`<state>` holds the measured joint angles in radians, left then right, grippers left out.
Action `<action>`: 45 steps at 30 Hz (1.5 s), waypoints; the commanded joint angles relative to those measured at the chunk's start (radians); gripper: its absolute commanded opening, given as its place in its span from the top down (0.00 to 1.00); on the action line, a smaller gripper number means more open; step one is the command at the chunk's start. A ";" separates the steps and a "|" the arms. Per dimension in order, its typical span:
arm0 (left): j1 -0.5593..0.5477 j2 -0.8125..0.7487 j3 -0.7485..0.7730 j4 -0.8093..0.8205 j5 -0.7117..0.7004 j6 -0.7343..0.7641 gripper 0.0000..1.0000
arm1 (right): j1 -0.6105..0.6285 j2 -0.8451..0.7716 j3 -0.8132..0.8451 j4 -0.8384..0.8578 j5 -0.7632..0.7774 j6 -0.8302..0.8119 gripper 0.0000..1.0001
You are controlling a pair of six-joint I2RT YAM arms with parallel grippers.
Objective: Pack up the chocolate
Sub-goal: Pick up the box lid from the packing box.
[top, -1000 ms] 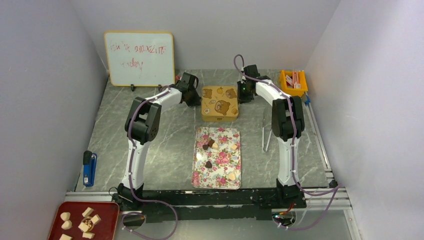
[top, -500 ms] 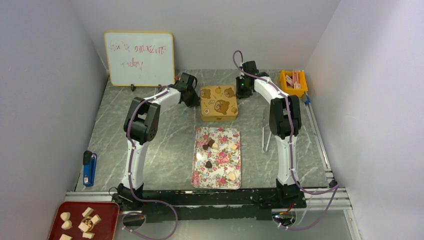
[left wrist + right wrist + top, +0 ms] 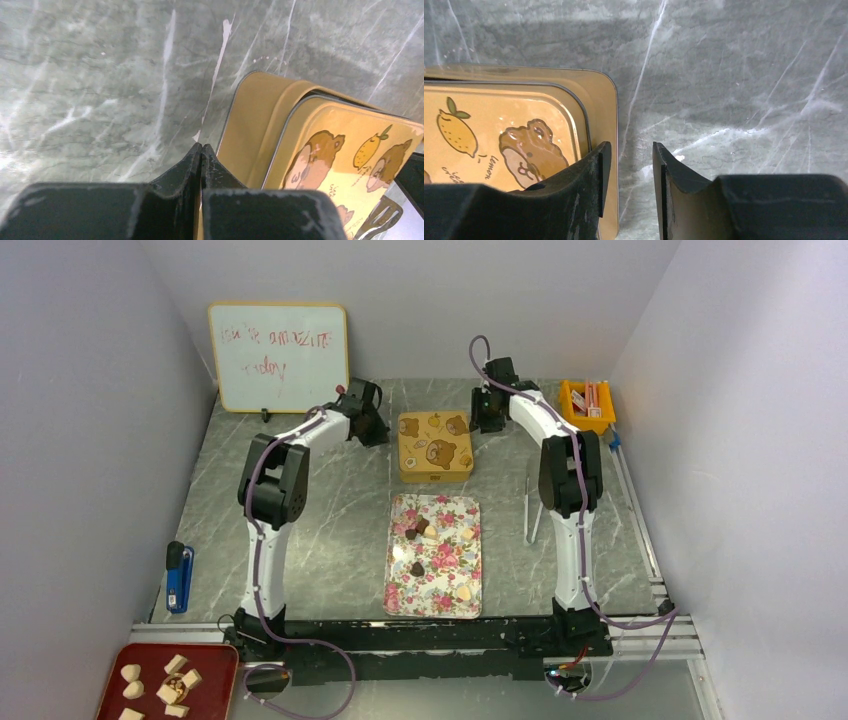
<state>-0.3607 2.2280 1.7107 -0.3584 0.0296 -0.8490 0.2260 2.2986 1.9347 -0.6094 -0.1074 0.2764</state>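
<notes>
Several small chocolates, dark brown [image 3: 417, 568] and tan [image 3: 467, 533], lie on a floral tray [image 3: 400, 585] at the table's middle. Behind it stands a yellow bear-print tin [image 3: 437, 447], its lid [image 3: 350, 150] sitting slightly askew on the base [image 3: 255, 125]. My left gripper [image 3: 376, 430] [image 3: 201, 147] is shut and empty, just off the tin's left side. At the tin's right back corner [image 3: 524, 125], my right gripper [image 3: 481, 426] [image 3: 629, 150] stands open. Its left finger [image 3: 591, 175] hangs over the tin's rim and grips nothing.
A whiteboard [image 3: 279, 357] leans at the back left and an orange bin [image 3: 587, 403] sits at the back right. A blue tool [image 3: 178, 578] lies at the left edge. A red tray [image 3: 215, 665] of beige chunks sits at the near left. A pair of thin metal tongs [image 3: 530, 505] is right of the floral tray.
My right gripper's jaws have widened. The left gripper drew back and left, away from the tin. The tin shifted slightly to the left.
</notes>
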 commanded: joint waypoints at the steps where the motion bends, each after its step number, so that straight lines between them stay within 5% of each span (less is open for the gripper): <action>1: 0.018 -0.092 0.010 -0.007 -0.012 0.033 0.93 | -0.010 -0.007 0.050 -0.007 0.030 0.031 0.59; 8: 0.029 -0.158 -0.069 0.022 0.038 0.033 0.93 | -0.027 -0.072 -0.038 0.047 0.006 0.073 0.60; 14: 0.029 -0.212 -0.132 0.023 0.072 0.063 0.93 | -0.030 -0.147 -0.129 0.073 -0.003 0.081 0.80; 45: 0.000 -0.221 -0.264 0.076 0.126 0.093 0.95 | 0.079 -0.317 -0.357 0.067 0.047 0.071 0.86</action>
<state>-0.3553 2.0243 1.4296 -0.3042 0.1360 -0.7715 0.3042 2.0529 1.5745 -0.5674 -0.0822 0.3374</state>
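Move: The box lid, about level with the fingertips, centres some 10 cm to the right of the left hand and 4 cm back. From the right hand it is about 9 cm left and 4 cm back; the orange bin stands about 22 cm to that hand's right and 4 cm ahead, the tongs 11 cm right and 23 cm back. The floral tray lies roughly 28 cm straight back from the lid's centre. The right fingertips end up against the box's right wall: that hand draws back about 8 cm, easing right and dipping, then hops up and comes in left and down as its fingers close to a narrow gap. The left hand, still shut, lifts away leftward, then travels back about 6 cm and sinks beside the left wall, edging in slightly at the end. ##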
